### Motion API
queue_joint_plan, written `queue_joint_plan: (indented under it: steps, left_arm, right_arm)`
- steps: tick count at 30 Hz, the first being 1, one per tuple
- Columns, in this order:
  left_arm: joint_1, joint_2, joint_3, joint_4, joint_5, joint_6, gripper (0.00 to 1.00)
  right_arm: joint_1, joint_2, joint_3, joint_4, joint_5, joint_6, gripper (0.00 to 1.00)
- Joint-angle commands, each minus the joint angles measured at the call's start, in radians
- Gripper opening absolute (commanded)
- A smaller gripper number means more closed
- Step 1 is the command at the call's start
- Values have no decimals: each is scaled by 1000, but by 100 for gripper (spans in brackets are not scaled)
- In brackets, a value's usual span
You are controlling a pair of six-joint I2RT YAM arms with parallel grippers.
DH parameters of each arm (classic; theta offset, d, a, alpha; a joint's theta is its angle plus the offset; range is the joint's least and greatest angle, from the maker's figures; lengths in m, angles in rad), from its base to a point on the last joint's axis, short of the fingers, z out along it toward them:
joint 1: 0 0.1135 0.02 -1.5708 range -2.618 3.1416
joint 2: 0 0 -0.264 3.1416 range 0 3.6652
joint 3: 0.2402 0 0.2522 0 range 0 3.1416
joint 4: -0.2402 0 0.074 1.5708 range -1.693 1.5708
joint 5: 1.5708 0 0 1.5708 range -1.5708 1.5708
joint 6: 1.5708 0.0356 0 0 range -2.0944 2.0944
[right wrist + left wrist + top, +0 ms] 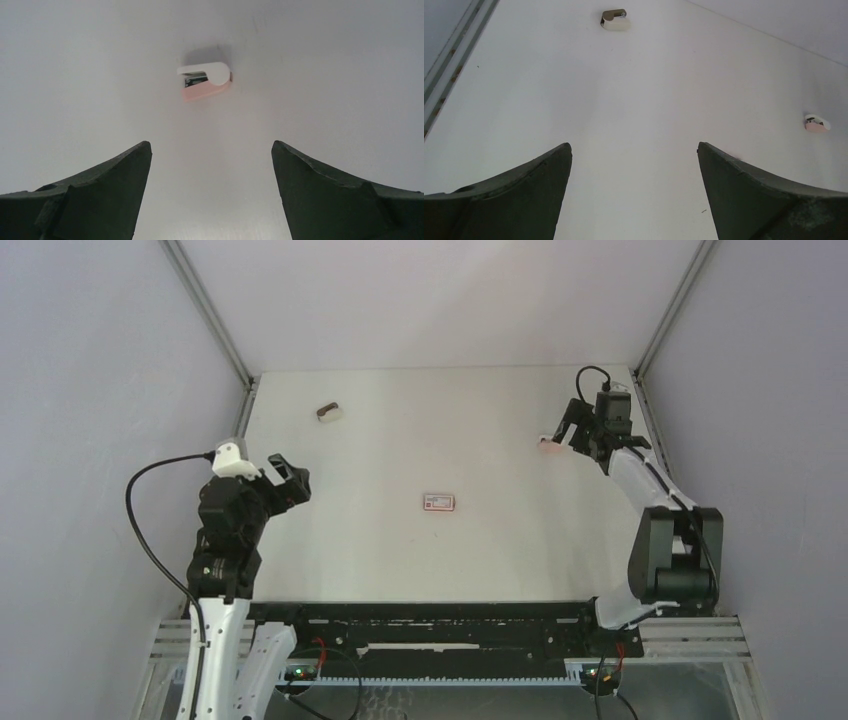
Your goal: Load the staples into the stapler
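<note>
The small pink-and-white stapler [548, 444] lies at the far right of the table. My right gripper [566, 430] hovers just short of it, open and empty. In the right wrist view the stapler [205, 80] lies ahead of the open right gripper [210, 147], apart from both fingers. A small white box with a red label [439, 502] rests mid-table; the staples themselves are hidden. My left gripper [292, 476] is open and empty at the left side, well away from the box. From the left wrist, the open left gripper [634, 150] faces bare table, with the stapler [816, 123] far right.
A small brown-and-white object [328, 412] lies at the far left of the table, also seen as the brown-and-white object [614, 20] at the top of the left wrist view. Grey walls with metal rails [208, 310] enclose the table on three sides.
</note>
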Motion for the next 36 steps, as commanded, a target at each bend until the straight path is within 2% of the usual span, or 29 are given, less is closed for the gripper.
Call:
queue_joint_plan:
  steps: [1,7,11,23,36]
  left_arm:
    - [10,14,-18,37,16,11,100]
    - [10,60,-26,42,22,2,100]
    - [10,73,-24,34,3,5,100]
    - [10,91,-23,31,27,3,100]
    - [9,89,-22,30,27,3,100]
  right_arm:
    - [-34,122,122,-11,-84,-25,90]
    - [-43,298,258,-32,-194,-17,91]
    - [-30,355,311,-61,-202,-41,90]
    - [-24,410,351,-86,-219,-58,88]
    - [31,486,449,-149,-110,-94,85]
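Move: The pink-and-white stapler lies some 8 cm ahead of the right hand, about 1 cm to its left and 11 cm below the open fingers. The staple box is roughly 13 cm nearer the bases than the stapler and 23 cm to the left of it, at the same table height. From the left hand the stapler is about 24 cm ahead, 47 cm to the right and 24 cm lower. The right hand swoops forward and down towards the pink-and-white stapler, about 6 cm each way and mostly in the first half, then only creeps on, easing about 3 cm left while its fingers tip some 10 degrees further down and turn a little counter-clockwise. Its fingers stay wide open and stop short of touching the stapler, which still lies ahead and below, now slightly right of the middle of the gap, while the empty, open left hand sinks about 2.5 cm and edges forward. ##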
